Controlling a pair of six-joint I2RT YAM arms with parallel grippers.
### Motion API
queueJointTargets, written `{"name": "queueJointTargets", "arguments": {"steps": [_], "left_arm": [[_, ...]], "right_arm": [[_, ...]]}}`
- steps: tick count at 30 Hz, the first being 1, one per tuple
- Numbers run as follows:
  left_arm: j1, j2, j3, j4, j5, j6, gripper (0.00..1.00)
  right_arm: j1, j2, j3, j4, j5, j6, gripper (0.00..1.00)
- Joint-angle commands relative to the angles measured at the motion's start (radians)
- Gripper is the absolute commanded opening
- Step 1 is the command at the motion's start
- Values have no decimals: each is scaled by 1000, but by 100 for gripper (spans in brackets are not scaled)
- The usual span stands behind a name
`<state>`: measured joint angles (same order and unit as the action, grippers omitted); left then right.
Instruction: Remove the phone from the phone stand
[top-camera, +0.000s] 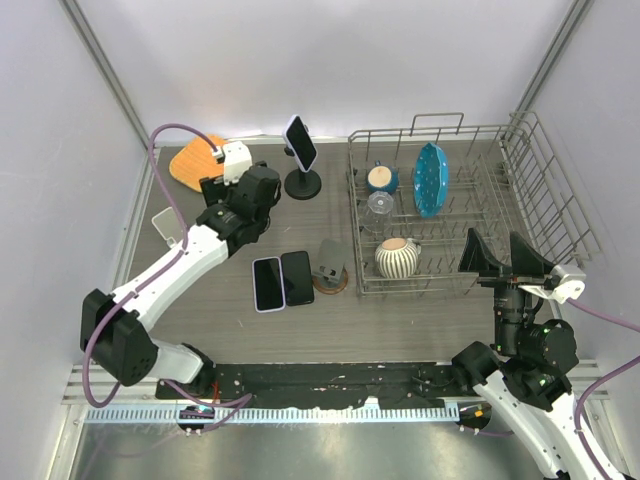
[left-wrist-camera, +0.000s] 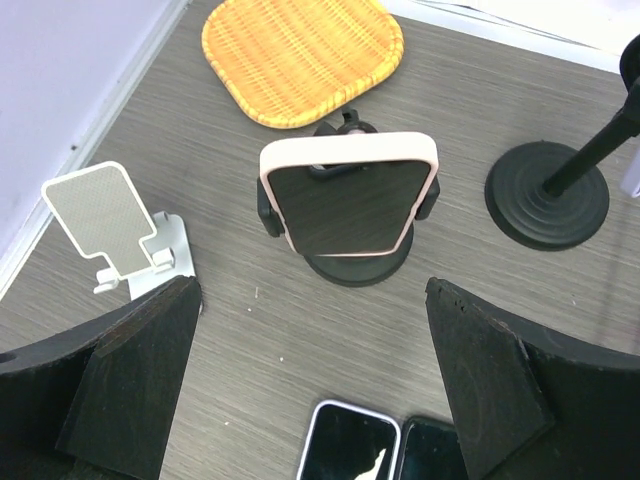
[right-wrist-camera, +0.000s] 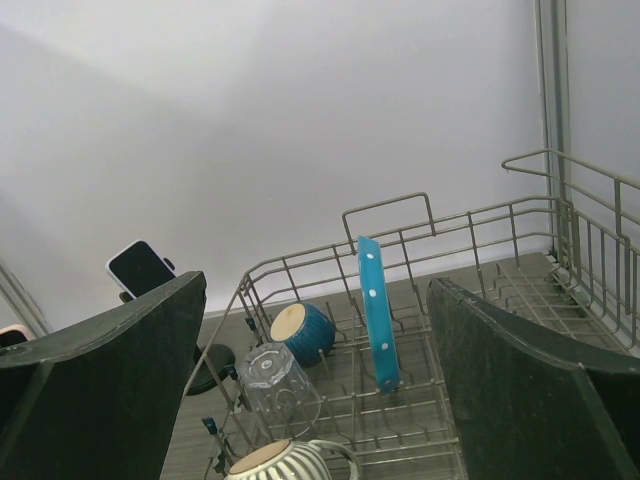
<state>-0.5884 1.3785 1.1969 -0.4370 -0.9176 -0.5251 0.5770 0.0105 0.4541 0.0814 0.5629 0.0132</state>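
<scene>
A phone in a pink case (left-wrist-camera: 348, 205) stands upright in a short black clamp stand (left-wrist-camera: 358, 268), its dark screen toward my left wrist camera. In the top view that phone (top-camera: 235, 155) is hidden by my left gripper (top-camera: 247, 195). My left gripper (left-wrist-camera: 312, 300) is open, its fingers (left-wrist-camera: 140, 370) low on either side of the view, short of the phone and apart from it. A second phone (top-camera: 300, 142) sits tilted on a tall black pole stand (top-camera: 303, 184); it also shows as a phone (right-wrist-camera: 140, 268) in the right wrist view. My right gripper (top-camera: 503, 258) is open and empty by the dish rack.
An orange wicker tray (left-wrist-camera: 300, 55) lies behind the pink phone and an empty white stand (left-wrist-camera: 120, 225) to its left. Two phones (top-camera: 282, 281) lie flat mid-table beside a grey object on a coaster (top-camera: 332, 266). The wire dish rack (top-camera: 540, 200) holds a blue plate, bowl, glass and striped mug.
</scene>
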Motion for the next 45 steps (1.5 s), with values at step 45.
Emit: {"name": "queueJointTargets", "arguments": {"steps": [45], "left_arm": [[-68, -98, -83, 59, 996, 218, 100]], "right_arm": [[7, 714, 448, -402, -109, -77, 98]]}}
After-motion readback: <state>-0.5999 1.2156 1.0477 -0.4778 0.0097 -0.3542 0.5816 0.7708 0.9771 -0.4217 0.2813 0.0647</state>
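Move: The empty stand is about 20 cm right of the left hand, 4 cm back and 16 cm below; the propped phone is some 9 cm ahead, 2 cm left, 5 cm down. The black phone lies 21 cm below, 11 cm right and 4 cm back. From the right hand, the empty stand is about 37 cm left, 9 cm ahead, 27 cm down; the striped mug is 19 cm left, 12 cm ahead, 28 cm down. Left hand backs up from phone, then swings right-down towards empty stand; right goes 20 cm left, returns half. ##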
